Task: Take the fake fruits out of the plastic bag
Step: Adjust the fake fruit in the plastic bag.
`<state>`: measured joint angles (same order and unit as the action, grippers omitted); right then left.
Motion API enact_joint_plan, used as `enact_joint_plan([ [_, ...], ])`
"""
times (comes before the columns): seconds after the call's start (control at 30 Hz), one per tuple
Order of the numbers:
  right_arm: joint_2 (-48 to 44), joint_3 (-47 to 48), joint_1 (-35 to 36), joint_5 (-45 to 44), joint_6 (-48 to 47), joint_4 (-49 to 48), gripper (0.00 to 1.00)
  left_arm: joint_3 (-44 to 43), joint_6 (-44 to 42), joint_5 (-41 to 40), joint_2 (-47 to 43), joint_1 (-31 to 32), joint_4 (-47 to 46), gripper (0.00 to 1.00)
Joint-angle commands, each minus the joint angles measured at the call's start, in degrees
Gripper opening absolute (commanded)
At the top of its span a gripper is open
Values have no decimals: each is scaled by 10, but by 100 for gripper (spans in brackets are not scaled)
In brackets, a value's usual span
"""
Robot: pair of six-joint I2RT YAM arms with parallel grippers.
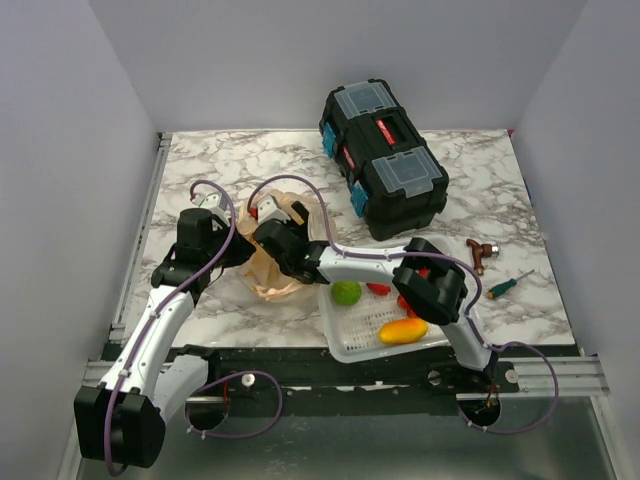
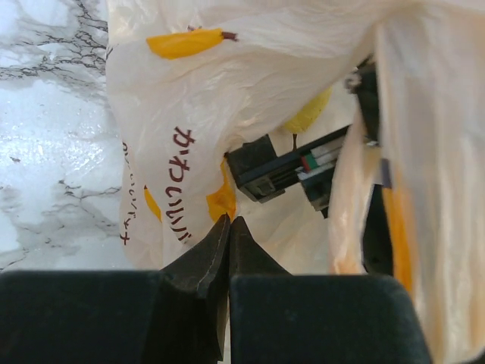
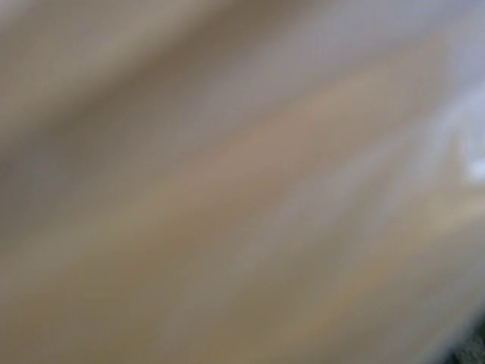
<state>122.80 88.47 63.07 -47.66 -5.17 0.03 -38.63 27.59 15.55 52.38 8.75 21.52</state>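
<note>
The peach-tan plastic bag (image 1: 272, 272) stands crumpled left of the table's middle; it fills the left wrist view (image 2: 189, 114) with its yellow print and dark lettering. My left gripper (image 1: 245, 250) is at the bag's left side, its jaws (image 2: 227, 221) shut with the tips pinching the bag's film. My right gripper (image 1: 268, 212) reaches into the bag's mouth from the right, and its dark body (image 2: 288, 167) shows through the opening. Whether its fingers are apart is hidden; the right wrist view is only blurred film. A yellow rounded fruit (image 2: 309, 115) shows inside the bag.
A white mesh basket (image 1: 345, 340) at the near edge holds a green ball (image 1: 346, 292), an orange oblong fruit (image 1: 403, 330) and red pieces (image 1: 379, 289) partly under the right arm. A black toolbox (image 1: 385, 160) stands behind. A screwdriver (image 1: 508, 284) and a brown fitting (image 1: 482, 252) lie at the right.
</note>
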Motion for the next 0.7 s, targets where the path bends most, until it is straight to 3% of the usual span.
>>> enact_joint_plan([
  [0.0,41,40,-4,-35,-11,48,100,-14,5,18,6,2,-10,0],
  [0.13,60,47,-20,-16,5,48,100,-12,6,16,3,3,-17,0],
  [0.4,120,73,-35,-41,10,67,87,-18,4,19,5,4,-8,0],
  [0.47,124,75,-36,-32,11,68,80,-18,3,22,8,5,-7,0],
  [0.67,116,101,-36,-4,21,82,42,-19,1,18,12,6,-5,0],
])
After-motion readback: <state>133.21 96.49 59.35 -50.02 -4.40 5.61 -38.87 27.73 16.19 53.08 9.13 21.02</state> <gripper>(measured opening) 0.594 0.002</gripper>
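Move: The right hand is already inside the bag, fingers wide open. The yellow fruit showing through the bag lies about 4 cm ahead of it, 2 cm to its right and some 6 cm below. The green fruit in the tray is about 15 cm back and 13 cm right of that hand, and the toolbox about 13 cm ahead and 21 cm right. From the left hand, shut at the bag's edge, the yellow fruit lies roughly 12 cm ahead, 6 cm right and 10 cm lower. The right hand sinks about 5 cm deeper into the bag while reaching some 3 cm forward and a little to its right, down towards the yellow fruit, rolling and turning slightly clockwise by less than ten degrees. Near the bottom the descent stops and its fingers close from wide open to a little over half, though what they touch inside can't be seen, while the left hand stays put with its fingers shut on the bag's edge. ##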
